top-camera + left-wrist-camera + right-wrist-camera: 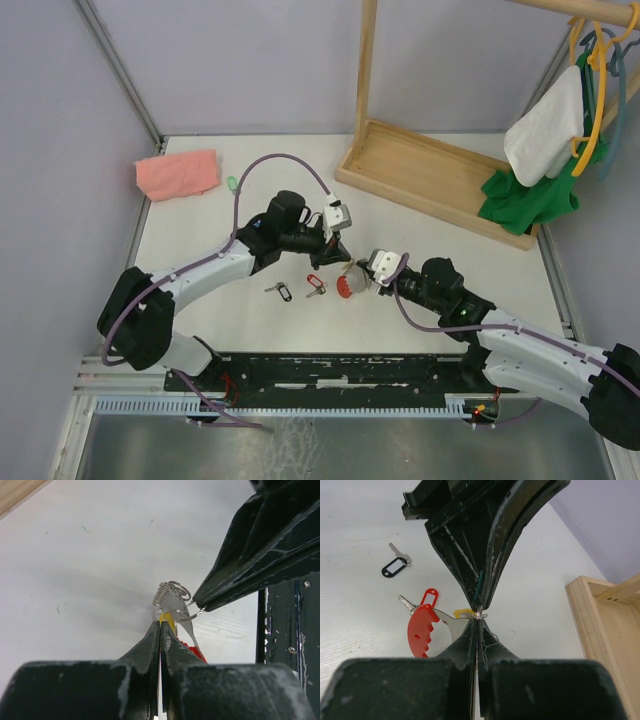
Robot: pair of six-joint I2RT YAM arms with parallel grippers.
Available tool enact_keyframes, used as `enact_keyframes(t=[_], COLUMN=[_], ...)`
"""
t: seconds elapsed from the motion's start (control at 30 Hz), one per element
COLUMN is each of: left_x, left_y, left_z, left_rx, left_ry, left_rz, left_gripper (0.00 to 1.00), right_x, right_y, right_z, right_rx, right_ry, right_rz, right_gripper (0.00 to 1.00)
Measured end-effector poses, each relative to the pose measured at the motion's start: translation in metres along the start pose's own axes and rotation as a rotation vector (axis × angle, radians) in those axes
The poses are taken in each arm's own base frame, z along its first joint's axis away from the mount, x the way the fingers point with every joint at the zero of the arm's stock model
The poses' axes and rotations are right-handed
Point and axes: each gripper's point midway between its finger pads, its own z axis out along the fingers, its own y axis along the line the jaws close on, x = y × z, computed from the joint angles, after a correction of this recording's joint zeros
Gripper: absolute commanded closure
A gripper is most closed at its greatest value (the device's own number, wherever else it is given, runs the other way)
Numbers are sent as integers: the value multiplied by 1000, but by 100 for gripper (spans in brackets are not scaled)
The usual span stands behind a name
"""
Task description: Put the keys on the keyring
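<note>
The keyring's red crescent (420, 630) and silver coiled-wire loop (163, 594) hang between my two grippers over the middle of the table. My left gripper (161, 623) is shut, pinching thin wire beside a yellow tag (170, 620). My right gripper (477, 622) is shut tip to tip against it, on a wire ring (480, 612). In the top view the left gripper (337, 246), right gripper (361, 272) and keyring (345, 287) meet. A red-tagged key (316, 285) and a black-tagged key (280, 291) lie on the table to the left.
A green tag (231, 183) and a pink cloth (178, 173) lie at the back left. A wooden rack base (440, 180) runs along the back right, with white and green clothes (545, 160) hanging on hangers above it.
</note>
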Motion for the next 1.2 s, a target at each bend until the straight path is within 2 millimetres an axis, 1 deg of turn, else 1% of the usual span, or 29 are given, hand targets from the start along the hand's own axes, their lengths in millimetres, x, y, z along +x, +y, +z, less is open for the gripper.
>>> enact_keyframes(t=[0.07,0.23,0.4,0.5,0.57,0.67,0.8,0.97,1.1,1.2], left_x=[6,23,21,22,21,12,3,-3,-6,-8], left_y=[2,6,12,16,18,20,19,16,12,8], left_z=[3,11,11,4,-4,-14,-21,-27,-29,-27], left_rx=[2,14,-9,-51,-88,-134,-168,-189,-188,-191], left_ry=[14,48,29,8,-14,-62,-113,-155,-183,-204], left_rz=[-13,-48,-42,-48,-47,-42,-46,-76,-109,-143], left_gripper=[93,80,65,59,57,55,54,53,53,52], right_x=[-4,-13,-8,-5,-1,2,1,-2,0,3], right_y=[-2,-6,-8,-10,-10,-11,-16,-23,-26,-26], right_z=[2,9,11,11,10,10,9,11,12,13], right_rx=[2,5,8,10,6,-1,3,12,20,17], right_ry=[-24,-74,-64,-49,-26,5,37,64,89,110], right_rz=[2,-1,1,-1,-2,-4,-16,-35,-33,-25], right_gripper=[99,99,99,99,99,99,99,99,99,99])
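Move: The keyring hangs from the closed right fingers, its body about 3 cm back, 1 cm to the right and 4 cm below the left hand. The yellow key hangs straight under the closed left fingertips, some 1 cm down; from the right hand it is level fore and aft, 2 cm left and 1 cm down. On the table about 12 cm below the left hand lie the red key, 2 cm back and 8 cm left, and the black key, 3 cm back and 15 cm left. Dip the left gripper about 2.5 cm beside the keyring and open its fingers to roughly half, letting go of the yellow key. Then draw it clear, some 4 cm up and 2 cm left, a little forward as well, swinging the wrist counter-clockwise about 15 degrees while the fingertips tilt up. Keep the right fingers pinched on the keyring's wire and ease the keyring about 3 cm forward. ##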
